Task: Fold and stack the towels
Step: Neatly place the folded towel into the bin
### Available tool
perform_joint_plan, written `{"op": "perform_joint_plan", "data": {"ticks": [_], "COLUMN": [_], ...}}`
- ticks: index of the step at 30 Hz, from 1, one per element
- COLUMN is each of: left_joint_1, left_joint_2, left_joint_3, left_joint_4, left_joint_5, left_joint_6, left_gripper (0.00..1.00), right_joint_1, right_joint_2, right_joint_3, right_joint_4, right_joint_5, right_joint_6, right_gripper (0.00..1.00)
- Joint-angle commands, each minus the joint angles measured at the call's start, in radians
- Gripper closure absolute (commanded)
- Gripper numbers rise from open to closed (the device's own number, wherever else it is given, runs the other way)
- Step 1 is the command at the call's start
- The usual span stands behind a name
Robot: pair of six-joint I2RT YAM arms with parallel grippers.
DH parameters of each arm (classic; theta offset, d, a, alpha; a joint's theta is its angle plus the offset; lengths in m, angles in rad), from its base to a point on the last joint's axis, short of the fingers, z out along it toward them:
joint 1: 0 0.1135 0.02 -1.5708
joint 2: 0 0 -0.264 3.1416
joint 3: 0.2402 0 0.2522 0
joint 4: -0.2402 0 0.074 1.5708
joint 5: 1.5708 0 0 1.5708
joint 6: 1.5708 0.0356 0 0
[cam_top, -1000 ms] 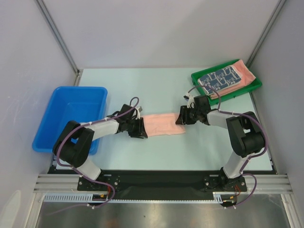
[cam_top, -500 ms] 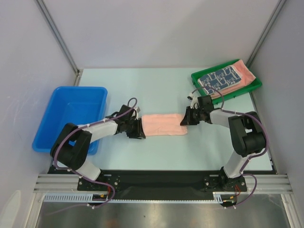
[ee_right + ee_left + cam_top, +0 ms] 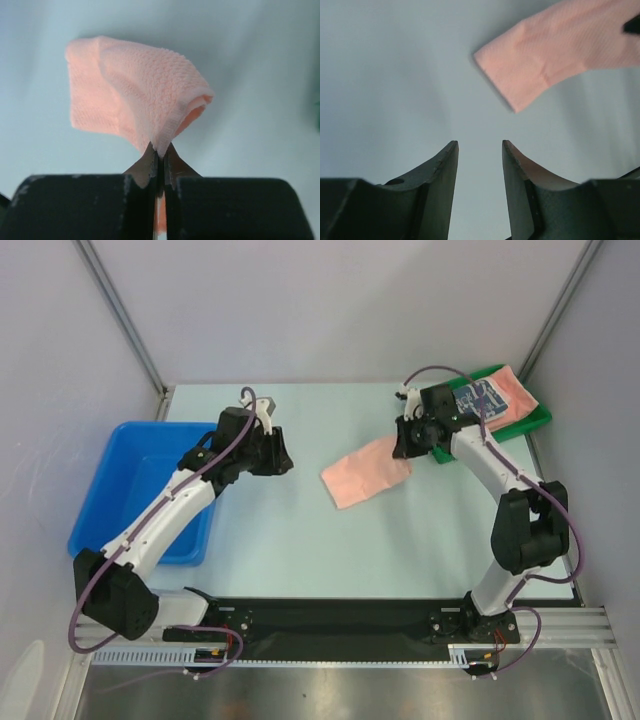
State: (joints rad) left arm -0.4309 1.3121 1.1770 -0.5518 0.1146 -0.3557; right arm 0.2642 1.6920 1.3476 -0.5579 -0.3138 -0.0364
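A folded salmon-pink towel [image 3: 365,471] hangs above the table's middle, pinched at its right end by my right gripper [image 3: 404,447], which is shut on it. The right wrist view shows the towel [image 3: 135,102] rising out of the closed jaws of that gripper [image 3: 159,152]. My left gripper [image 3: 282,461] is up and to the left of the towel, apart from it. Its jaws [image 3: 480,145] stand open and empty, with the towel's [image 3: 555,55] free end ahead of them. More towels sit in the green tray at the back right: a dark blue patterned one [image 3: 477,399] on a pink one [image 3: 515,400].
A green tray [image 3: 541,416] holds the stacked towels at the back right. A blue bin [image 3: 150,480] stands at the left edge, partly under my left arm. Pale table surface [image 3: 320,540] lies below the hanging towel.
My left gripper let go of the towel and drew back up and to the left. My right gripper shut on the towel's right end and lifted it toward the tray.
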Motion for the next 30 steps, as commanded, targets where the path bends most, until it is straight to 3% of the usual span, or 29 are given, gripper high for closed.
{"op": "perform_joint_plan", "data": {"ticks": [1, 12, 20, 30], "left_joint_1": [0.023, 0.058, 0.080, 0.089], "left_joint_2": [0.025, 0.098, 0.119, 0.127], "left_joint_3": [-0.063, -0.077, -0.070, -0.071], "left_joint_4": [-0.028, -0.003, -0.002, 0.006], "left_joint_5": [-0.012, 0.040, 0.080, 0.122], "left_joint_6": [0.076, 0.127, 0.153, 0.156], "left_gripper": [0.54, 0.56, 0.56, 0.56], "right_joint_1": [-0.032, -0.174, -0.313, -0.381], "right_joint_2": [0.037, 0.253, 0.383, 0.433], "right_joint_3": [0.175, 0.629, 0.932, 1.065], "right_joint_4": [-0.166, -0.437, -0.533, -0.536], "right_joint_5": [0.088, 0.120, 0.116, 0.139], "right_joint_6": [-0.106, -0.299, -0.394, -0.522], "right_gripper": [1.00, 1.00, 1.00, 1.00]}}
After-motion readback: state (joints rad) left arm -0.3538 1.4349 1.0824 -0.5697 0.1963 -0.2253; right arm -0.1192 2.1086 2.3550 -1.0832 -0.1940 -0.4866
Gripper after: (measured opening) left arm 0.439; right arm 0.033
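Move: My right hand already holds a corner of the folded pink towel, whose middle hangs about 8 cm to my left, 2 cm back and 6 cm below. The green bin's middle lies some 19 cm ahead, 23 cm to the right and 11 cm down. In the bin, the blue patterned towel lies about 20 cm ahead and 19 cm right of that hand. From my empty left hand the bin is roughly 27 cm ahead and 50 cm right, 17 cm lower. I keep the towel pinched and swing my right hand forward and up, then mainly right towards the green bin, rising again at the end: about 21 cm right, 12 cm forward and 11 cm up in all. My wrist turns some 25 degrees, so the fingers point less to the left. My empty left hand sinks about 8 cm early on, then nearly stops. ##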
